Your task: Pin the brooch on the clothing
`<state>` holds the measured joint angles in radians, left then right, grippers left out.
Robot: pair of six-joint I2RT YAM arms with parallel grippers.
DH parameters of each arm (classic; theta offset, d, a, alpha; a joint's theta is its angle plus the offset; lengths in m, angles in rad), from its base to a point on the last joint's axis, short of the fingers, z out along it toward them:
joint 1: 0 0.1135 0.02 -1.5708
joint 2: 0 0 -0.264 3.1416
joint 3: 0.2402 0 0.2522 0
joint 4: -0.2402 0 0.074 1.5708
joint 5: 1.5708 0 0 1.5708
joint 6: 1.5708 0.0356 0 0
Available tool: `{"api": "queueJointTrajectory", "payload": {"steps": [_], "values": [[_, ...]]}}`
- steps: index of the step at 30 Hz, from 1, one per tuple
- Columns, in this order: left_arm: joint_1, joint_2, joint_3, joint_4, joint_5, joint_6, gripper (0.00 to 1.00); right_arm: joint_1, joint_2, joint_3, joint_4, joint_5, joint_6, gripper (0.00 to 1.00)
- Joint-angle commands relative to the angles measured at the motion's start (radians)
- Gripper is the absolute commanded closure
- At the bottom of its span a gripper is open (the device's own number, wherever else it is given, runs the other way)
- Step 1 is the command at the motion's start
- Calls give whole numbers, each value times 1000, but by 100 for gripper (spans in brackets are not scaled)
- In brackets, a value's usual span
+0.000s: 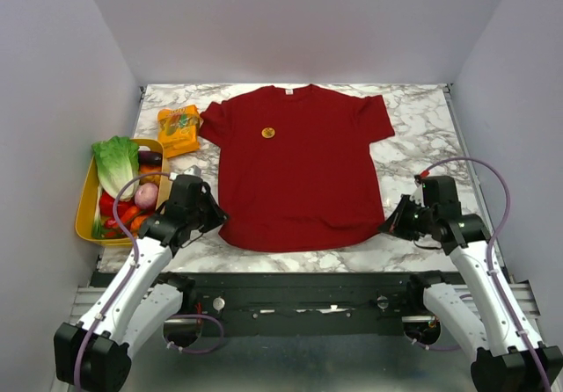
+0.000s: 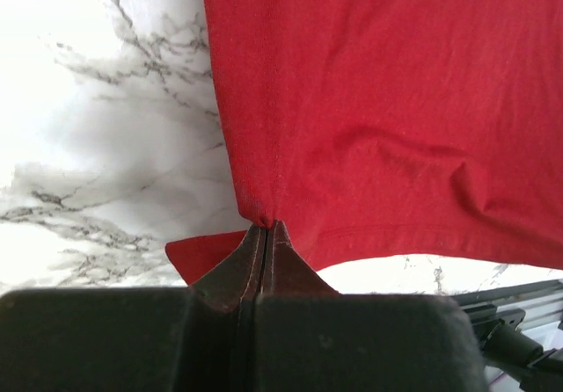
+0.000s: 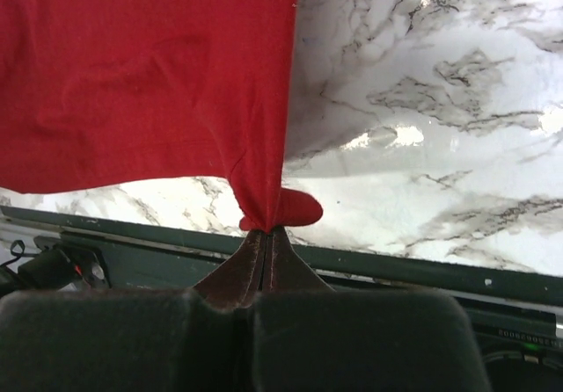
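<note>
The dark red T-shirt lies spread out on the marble table, its near hem corners held up, collar at the far side. The small round yellow-gold brooch sits on its chest, left of centre. My left gripper is shut on the shirt's near-left hem corner; the left wrist view shows the red cloth pinched between its closed fingertips. My right gripper is shut on the near-right hem corner; the right wrist view shows the cloth pinched at its tips. The brooch is out of both wrist views.
An orange snack packet lies by the shirt's left sleeve. A yellow tray with lettuce and other vegetables stands at the left edge. The table's near edge and a dark rail lie just under the right gripper.
</note>
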<state>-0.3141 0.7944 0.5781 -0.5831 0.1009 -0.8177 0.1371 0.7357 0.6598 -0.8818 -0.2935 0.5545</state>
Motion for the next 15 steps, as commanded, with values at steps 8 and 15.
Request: {"api": "queueJointTrajectory", "payload": {"steps": [8,15], "values": [[-60,-73,2,-106,-41,-47,62,-1,-21,67,-140,-70,-74,75],[-60,-80,78,-130,-153,-25,1,-2,-41,130,-106,-95,-111,0]]}}
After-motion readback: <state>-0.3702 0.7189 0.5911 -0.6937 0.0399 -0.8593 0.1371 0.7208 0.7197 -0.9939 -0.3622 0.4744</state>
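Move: Each hand still holds its side of the red clothing's hem off the table. The tabletop where its hem corner will lie is about 8 cm below, some 6 cm back and 5 cm left of the left hand; for the right hand about 8 cm below, 5 cm back and 4 cm right. The brooch lies some 34 cm ahead and 9 cm right of the left hand, the vegetable basket about 9 cm ahead and 30 cm left of it. Back towards the robot's own side of the table, both hands ease the hem about 2 cm, the right rising some 1.5 cm as well, the left keeping nearly level. Late in that pull both grippers spread from shut to almost wide open and let go of the cloth, the right turning slightly counter-clockwise. ##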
